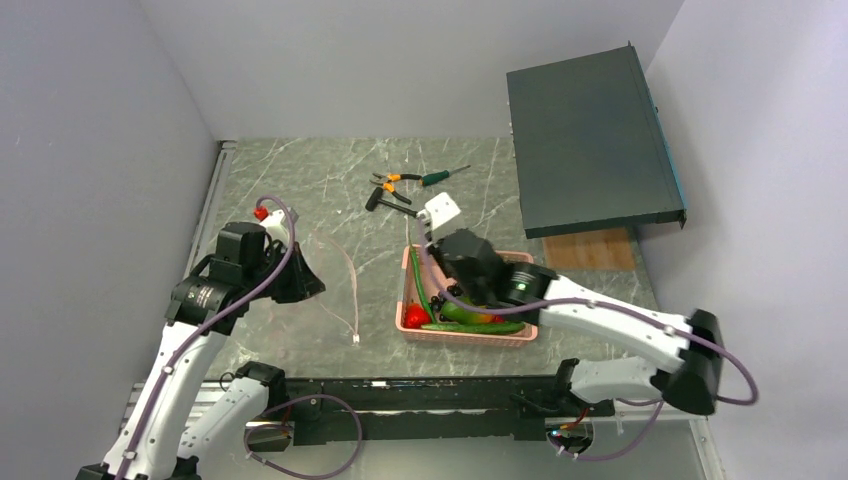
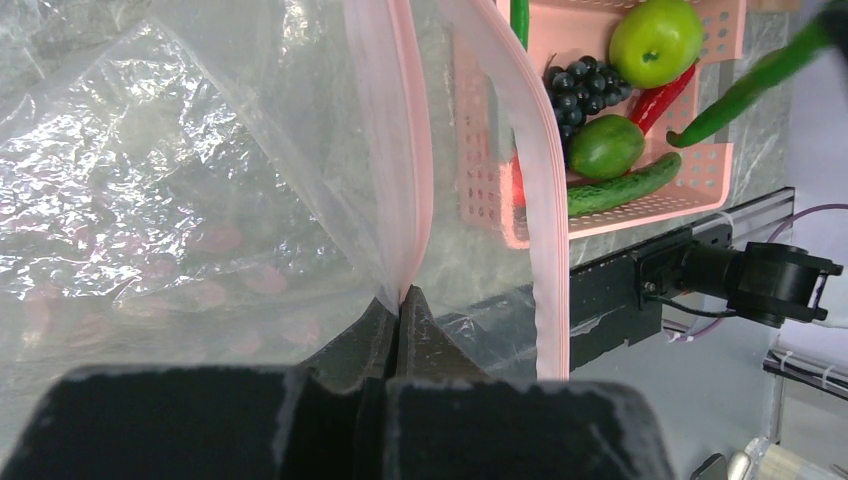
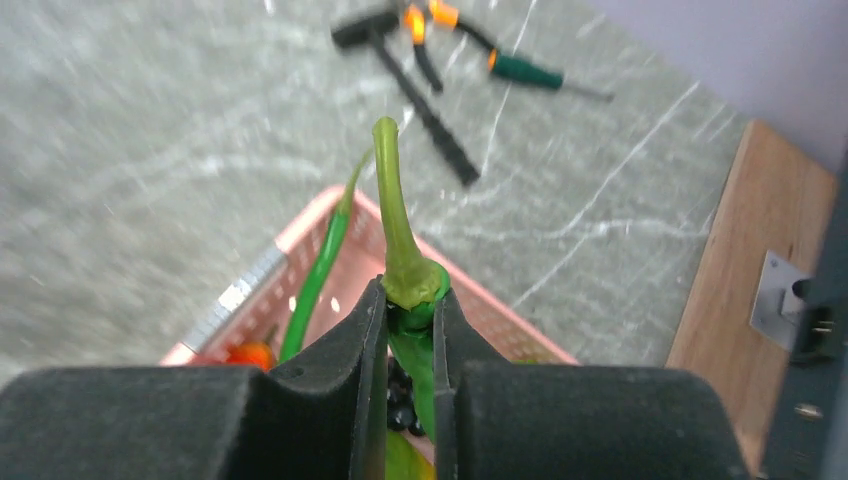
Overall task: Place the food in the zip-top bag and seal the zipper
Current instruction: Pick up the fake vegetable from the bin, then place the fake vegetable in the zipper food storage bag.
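My left gripper (image 2: 402, 295) is shut on the pale pink zipper (image 2: 400, 150) of the clear zip-top bag (image 2: 150, 150) and holds its mouth up left of the pink basket (image 2: 600, 215). In the top view this gripper (image 1: 300, 280) sits at the left rim of the bag's mouth. My right gripper (image 3: 410, 300) is shut on a long green pepper (image 3: 395, 210) just below its stem, above the basket (image 3: 490, 310). The lifted pepper (image 2: 750, 85) hangs over the basket's far side. In the basket lie a green apple (image 2: 655, 40), dark grapes (image 2: 580, 90), a mango (image 2: 605, 147), a red chilli (image 2: 660, 100) and another long green pepper (image 3: 315, 270).
Orange-handled pliers and other hand tools (image 1: 405, 190) lie on the marble table behind the basket (image 1: 465, 338). A dark flat box (image 1: 590, 140) stands at the back right over a wooden board (image 1: 590, 248). The black front rail (image 2: 640, 290) runs just below the basket.
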Controlling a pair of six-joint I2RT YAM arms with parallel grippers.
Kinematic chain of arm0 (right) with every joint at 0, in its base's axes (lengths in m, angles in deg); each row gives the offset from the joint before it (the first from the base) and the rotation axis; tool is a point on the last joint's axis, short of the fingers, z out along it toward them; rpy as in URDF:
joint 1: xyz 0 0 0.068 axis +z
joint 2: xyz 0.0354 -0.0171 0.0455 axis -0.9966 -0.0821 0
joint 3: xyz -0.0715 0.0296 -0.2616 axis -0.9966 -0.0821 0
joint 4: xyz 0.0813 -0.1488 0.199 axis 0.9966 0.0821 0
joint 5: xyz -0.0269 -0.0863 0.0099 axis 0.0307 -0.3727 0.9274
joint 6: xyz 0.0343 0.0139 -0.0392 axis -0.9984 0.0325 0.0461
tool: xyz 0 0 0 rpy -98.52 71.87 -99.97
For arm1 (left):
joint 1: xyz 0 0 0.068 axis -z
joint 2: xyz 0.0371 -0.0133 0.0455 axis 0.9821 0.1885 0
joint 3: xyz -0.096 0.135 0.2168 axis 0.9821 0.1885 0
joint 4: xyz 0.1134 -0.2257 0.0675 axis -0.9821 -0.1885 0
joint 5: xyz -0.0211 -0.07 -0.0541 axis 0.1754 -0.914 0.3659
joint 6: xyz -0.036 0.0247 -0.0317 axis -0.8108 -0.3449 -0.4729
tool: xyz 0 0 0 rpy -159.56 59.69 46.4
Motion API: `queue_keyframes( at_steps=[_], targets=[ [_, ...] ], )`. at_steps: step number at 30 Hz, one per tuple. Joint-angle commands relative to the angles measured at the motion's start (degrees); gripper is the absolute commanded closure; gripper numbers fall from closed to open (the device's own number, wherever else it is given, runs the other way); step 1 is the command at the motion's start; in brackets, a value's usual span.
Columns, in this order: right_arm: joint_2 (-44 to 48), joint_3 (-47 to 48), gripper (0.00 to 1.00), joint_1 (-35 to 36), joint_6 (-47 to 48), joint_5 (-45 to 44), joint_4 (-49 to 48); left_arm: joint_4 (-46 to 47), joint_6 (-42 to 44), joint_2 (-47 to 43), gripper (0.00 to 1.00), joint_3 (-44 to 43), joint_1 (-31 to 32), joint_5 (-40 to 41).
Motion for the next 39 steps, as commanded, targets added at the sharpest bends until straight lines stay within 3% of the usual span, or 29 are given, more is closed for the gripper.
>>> queue_keyframes(
  at_steps=[1, 5, 9, 13, 19, 28, 39],
  targets=[
    [8.7, -1.1, 1.00, 0.1, 0.4, 0.5, -8.5, 0.8, -1.3, -1.0, 1.00, -1.0, 0.3, -1.4],
    [14.2, -0.9, 1.00, 0.1, -2.2, 4.3, -14.0, 1.4, -1.9, -1.6, 1.00, -0.9, 0.3, -1.8],
    [17.8, -0.3, 1.00, 0.1, -7.4, 17.6, -22.3, 2.0, -3.2, -2.4, 1.00, -0.3, 0.3, -2.7],
    [18.9, 0.3, 1.00, 0.1, -14.2, 29.1, -32.4, 2.4, -3.8, -3.1, 1.00, -0.2, 0.3, -2.5],
    [17.6, 1.0, 1.00, 0.2, -22.8, 38.2, -46.2, 2.0, -4.6, -2.7, 1.00, -1.4, 0.2, -2.8],
    [8.3, 6.5, 1.00, 0.9, -22.1, 44.1, -53.1, 1.4, -5.3, -2.2, 1.00, -3.1, 0.3, -4.1],
    [3.7, 6.0, 1.00, 6.1, -12.1, 40.1, -51.5, 2.7, -7.9, -3.1, 1.00, -5.4, 0.3, -5.5]
  ],
)
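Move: The right gripper already holds the fake vegetable, a long green pepper, by its stem end. From it, the bag mouth lies about 16 cm left, 7 cm back and 5 cm below; the left gripper is some 20 cm left, 8 cm back and level; the bin's middle is 8 cm right, 4 cm back, 17 cm below. From the left gripper, which pinches the bag, the mouth is 4 cm right, 1 cm ahead and 5 cm below. Bring the right gripper, still pinching the green pepper, nearly straight up at first, then left and back while climbing to nearly 28 cm, and go on left past the bin, sinking about 3 cm at the end. Swing the wrist some 75 degrees so that the fingers point left and slightly up. Keep the left gripper shut on the bag and raise it about 3 cm. ##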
